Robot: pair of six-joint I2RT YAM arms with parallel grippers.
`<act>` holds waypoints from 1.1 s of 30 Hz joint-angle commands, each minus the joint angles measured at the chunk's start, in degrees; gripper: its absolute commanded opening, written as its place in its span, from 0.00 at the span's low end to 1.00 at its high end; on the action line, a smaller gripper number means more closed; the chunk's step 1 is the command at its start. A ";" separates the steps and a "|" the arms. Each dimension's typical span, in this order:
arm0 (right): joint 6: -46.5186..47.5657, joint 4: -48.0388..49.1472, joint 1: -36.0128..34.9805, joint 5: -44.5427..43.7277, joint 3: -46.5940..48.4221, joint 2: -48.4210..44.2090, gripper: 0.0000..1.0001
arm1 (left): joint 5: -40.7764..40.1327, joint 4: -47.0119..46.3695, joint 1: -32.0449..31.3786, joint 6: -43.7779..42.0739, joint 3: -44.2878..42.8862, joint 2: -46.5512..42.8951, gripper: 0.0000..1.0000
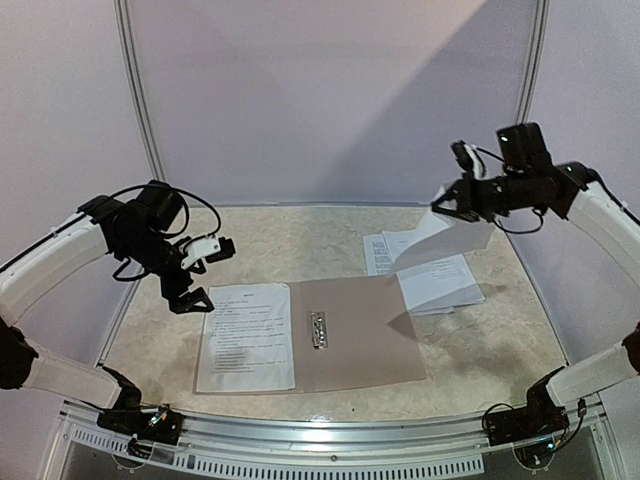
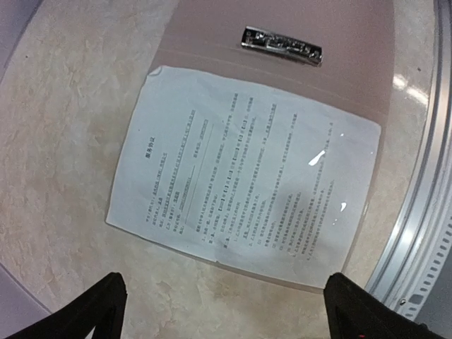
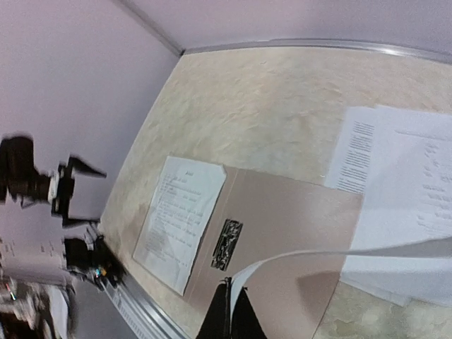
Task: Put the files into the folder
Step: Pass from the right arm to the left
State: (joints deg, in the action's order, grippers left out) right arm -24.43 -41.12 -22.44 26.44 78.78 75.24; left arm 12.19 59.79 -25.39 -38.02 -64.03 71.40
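Note:
The taupe folder [image 1: 370, 335] lies open in the middle of the table, its metal clip [image 1: 318, 330] on the spine. One file, a printed sheet in a glossy sleeve [image 1: 247, 337], rests on the folder's left flap. My left gripper [image 1: 190, 299] hovers open over that sheet's far left edge, holding nothing; in the left wrist view the sleeved sheet [image 2: 247, 183] lies flat beyond the left gripper [image 2: 226, 311]. My right gripper [image 3: 230, 311] is shut on the edge of a white sheet [image 3: 339, 256], lifted high above the folder's right side. The other files [image 1: 430, 270] lie in a pile at the right.
A metal rail [image 1: 330, 432] runs along the table's near edge, with both arm bases bolted to it. Pale walls [image 1: 330, 100] enclose the back and sides. The pile of files overlaps the folder's far right corner.

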 commanded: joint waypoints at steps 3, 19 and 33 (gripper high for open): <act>18.00 -23.46 -24.39 -8.83 27.13 17.71 0.00 | 16.19 8.32 6.38 1.85 -8.72 -1.73 0.99; 40.87 -21.38 -49.05 -17.95 32.16 23.29 0.00 | 34.19 11.86 9.85 -8.01 -7.26 -5.55 0.99; 44.93 -18.74 -49.09 -25.19 26.26 19.42 0.00 | 29.04 0.78 8.95 -3.67 -2.40 -5.07 0.99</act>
State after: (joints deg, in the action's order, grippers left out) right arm 19.00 -61.47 -71.50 4.43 106.52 97.41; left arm 44.38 66.22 -16.12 -42.68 -67.05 69.08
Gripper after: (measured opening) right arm 0.003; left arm 0.994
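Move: The sheet pinched in the right gripper hangs about 50 cm to the right of the left hand, some 9 cm farther out and slightly higher. The right hand is taking it to the open left gripper, about 45 cm to its left, 8 cm nearer the base and 14 cm lower. The folder's clip lies about 20 cm left of the right hand, 6 cm back and 29 cm below; the filed sheet 37 cm left, 9 cm back and 30 below. The loose papers lie 9 cm right, 8 cm out and 30 below. The right arm, keeping its pinch on the sheet, sweeps it quickly over the folder, about 23 cm left and as far back, swinging the wrist some 60 degrees counter-clockwise and tilting it, then eases roughly 3 cm forward and right again while sinking a little. The left gripper, still wide open, first climbs about 9 cm, rolls until its fingers lean right towards the sheet, draws back and sinks slightly, and ends with a small forward nudge close to the sheet's far edge; whether it touches can't be seen. ##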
